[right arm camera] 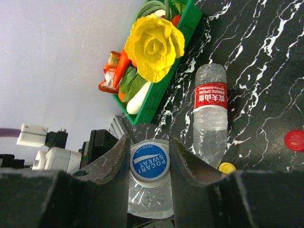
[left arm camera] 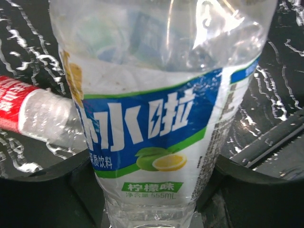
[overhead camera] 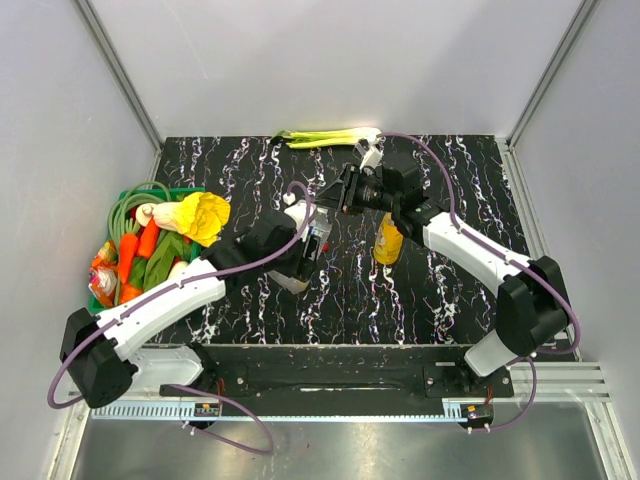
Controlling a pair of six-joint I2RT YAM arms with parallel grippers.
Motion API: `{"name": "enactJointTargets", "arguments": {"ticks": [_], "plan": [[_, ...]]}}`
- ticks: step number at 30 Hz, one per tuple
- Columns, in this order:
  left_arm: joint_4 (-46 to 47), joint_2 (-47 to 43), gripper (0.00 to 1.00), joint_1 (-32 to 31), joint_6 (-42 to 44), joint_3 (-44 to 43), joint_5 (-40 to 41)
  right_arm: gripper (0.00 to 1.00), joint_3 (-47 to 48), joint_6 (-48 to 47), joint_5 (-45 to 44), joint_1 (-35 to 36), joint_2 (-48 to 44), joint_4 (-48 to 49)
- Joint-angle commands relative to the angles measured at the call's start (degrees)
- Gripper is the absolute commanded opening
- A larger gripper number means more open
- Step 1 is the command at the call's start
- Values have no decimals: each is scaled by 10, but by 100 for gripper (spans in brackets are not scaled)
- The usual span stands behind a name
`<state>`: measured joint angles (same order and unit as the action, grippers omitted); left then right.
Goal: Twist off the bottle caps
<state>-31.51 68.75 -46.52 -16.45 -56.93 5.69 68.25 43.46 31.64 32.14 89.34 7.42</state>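
My left gripper (left arm camera: 152, 194) is shut on the lower body of the blue-green-labelled bottle (left arm camera: 152, 118), which is held off the table at mid-table (overhead camera: 316, 238). Its white-blue cap (right arm camera: 149, 161) sits between the right gripper's fingers (right arm camera: 183, 159), which press on it from both sides. The right gripper (overhead camera: 336, 197) meets the bottle's top from the right. A red-labelled bottle (right arm camera: 210, 111) lies on its side on the black table. A red cap (right arm camera: 295, 140) and a yellow cap (right arm camera: 227, 167) lie loose near it. The yellow-orange juice bottle (overhead camera: 388, 242) stands under the right arm.
A green basket (overhead camera: 128, 196) of toy vegetables, topped by a yellow cabbage (overhead camera: 203, 215), sits at the table's left edge. Green onions (overhead camera: 330, 137) lie along the far edge. Grey walls close in the marbled black table (overhead camera: 450, 290) on three sides.
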Motion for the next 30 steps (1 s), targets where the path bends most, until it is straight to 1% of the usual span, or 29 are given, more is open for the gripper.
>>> {"name": "enactJointTargets", "arguments": {"ticks": [1,8,13,17,23,30], "plan": [[94,1,29,48,-24,30,-113,0,0,-23,42,8,-18,10],[194,-34,27,102,-53,86,-251,0,-7,-28,69,7,-20,19],[259,-70,27,134,-75,127,-326,0,-11,-33,76,8,-36,22],[309,-97,27,154,-93,152,-381,0,-5,-48,97,8,-49,21],[408,-120,27,167,-127,181,-470,0,8,-50,137,7,-58,26],[487,-129,24,170,-167,191,-530,0,12,-44,162,7,-76,56]]}}
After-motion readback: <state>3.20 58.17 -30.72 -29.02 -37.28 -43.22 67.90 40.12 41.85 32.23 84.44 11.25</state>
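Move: The held clear bottle's cap is between the right hand's fingers already; from the left hand, which still grips the body, it lies about 9 cm ahead, 2 cm right and 8 cm up. The red-label bottle lies some 11 cm left, 5 cm ahead and 10 cm below the left hand. From the right hand, the loose red cap is 1 cm ahead, straight in line sideways and 22 cm below; the yellow bottle stands 16 cm right, 1 cm back and 13 cm below. Right fingers keep their pinch on the cap while the left hand keeps the body gripped and rolls it some 45 degrees about the bottle's length, clockwise seen from the cap end; the right wrist turns slightly the other way. After a 1 cm dip, both hands carry the bottle up about 5 cm and back 4, the left also easing to its right, under the cap. ##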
